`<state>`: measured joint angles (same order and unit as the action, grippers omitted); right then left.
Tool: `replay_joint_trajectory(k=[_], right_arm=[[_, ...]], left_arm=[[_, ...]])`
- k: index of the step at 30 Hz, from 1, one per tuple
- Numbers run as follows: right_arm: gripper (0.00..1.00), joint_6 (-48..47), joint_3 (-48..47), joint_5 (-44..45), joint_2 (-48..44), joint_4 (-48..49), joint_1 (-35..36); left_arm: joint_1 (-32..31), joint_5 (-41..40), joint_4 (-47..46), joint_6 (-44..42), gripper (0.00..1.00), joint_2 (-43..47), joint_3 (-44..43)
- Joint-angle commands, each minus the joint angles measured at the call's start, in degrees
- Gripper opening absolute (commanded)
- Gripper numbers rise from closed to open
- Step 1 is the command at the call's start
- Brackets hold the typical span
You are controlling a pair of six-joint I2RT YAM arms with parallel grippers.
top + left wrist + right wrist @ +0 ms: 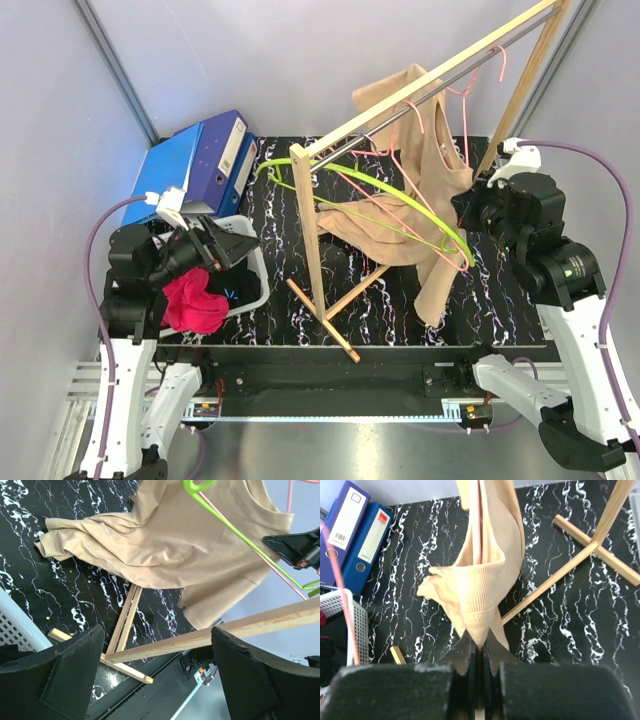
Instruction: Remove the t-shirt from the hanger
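A beige t-shirt [425,180] hangs on a pink hanger [392,214] from the metal rail of a wooden rack [311,240], with a green hanger [405,195] across its front. Its lower part drapes onto the black marbled table. My right gripper [466,210] is shut on the shirt's ribbed collar [479,610], which is pinched between the jaws [480,647]. My left gripper [236,246] is open and empty at the left, above the basket. In its wrist view the shirt [170,540] lies well beyond the fingers [75,655], behind a rack beam.
Blue binders [200,160] stand at the back left. A white basket [262,285] with a red cloth [193,303] sits under the left gripper. The rack's wooden foot [325,320] crosses the table's middle. An empty pink hanger [497,62] hangs further along the rail.
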<state>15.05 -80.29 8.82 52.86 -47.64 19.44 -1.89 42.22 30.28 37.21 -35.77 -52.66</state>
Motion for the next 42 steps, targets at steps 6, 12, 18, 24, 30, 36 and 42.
replay_joint_trajectory(k=[6,12,18,24,30,36,42], right_arm=[[0.00,-5.3,-14.2,0.2,7.5,-0.6,-0.3],[0.00,-7.2,-22.0,-2.4,15.6,-1.5,-0.3],[0.00,-7.2,-24.8,-3.5,19.8,-1.8,-0.3],[0.00,-6.9,-26.0,-4.9,18.4,-1.9,-0.3],[0.00,-6.9,-34.4,-5.7,20.4,-9.2,-0.2],[0.00,-6.5,-38.9,-8.5,24.5,-11.4,-0.4],[0.00,-5.9,-38.4,-9.8,28.2,-11.8,-0.3]], left_arm=[[0.0,-6.6,-5.7,3.8,0.88,1.4,3.1],[0.0,-13.7,-6.6,6.5,0.88,5.6,3.9],[0.0,-13.2,-5.3,4.9,0.87,5.2,3.4],[0.0,-10.2,-6.9,5.5,0.87,1.5,2.8],[0.0,-10.1,-8.7,6.3,0.87,1.8,3.7],[0.0,-8.9,-9.3,6.2,0.87,2.5,5.2],[0.0,-7.0,-10.9,7.7,0.87,-1.0,2.4]])
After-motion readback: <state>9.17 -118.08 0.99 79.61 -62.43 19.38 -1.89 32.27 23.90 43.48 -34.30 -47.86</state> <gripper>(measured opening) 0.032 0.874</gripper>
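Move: The right hand is already shut on the ribbed edge of the beige t-shirt. The hook of its pink hanger lies about 18 cm ahead, some 3 cm to the right and 10 cm above. The green hanger's middle is about 14 cm to the left, 2 cm ahead and level in height; the empty pink hanger's is roughly 8 cm left and 3 cm ahead. From the left hand the t-shirt's hook lies around 40 cm right, 22 cm ahead and 14 cm above. Up and forward, drifting left, the right hand carries the pinched t-shirt edge in two pushes: first forward by about 6 cm while rising, then slightly back as it climbs further, then forward again with a small dip, ending some 7 cm higher. It turns about 10 degrees counter-clockwise and keeps its hold. The left hand, open, shifts about 3 cm forward and to the left. ##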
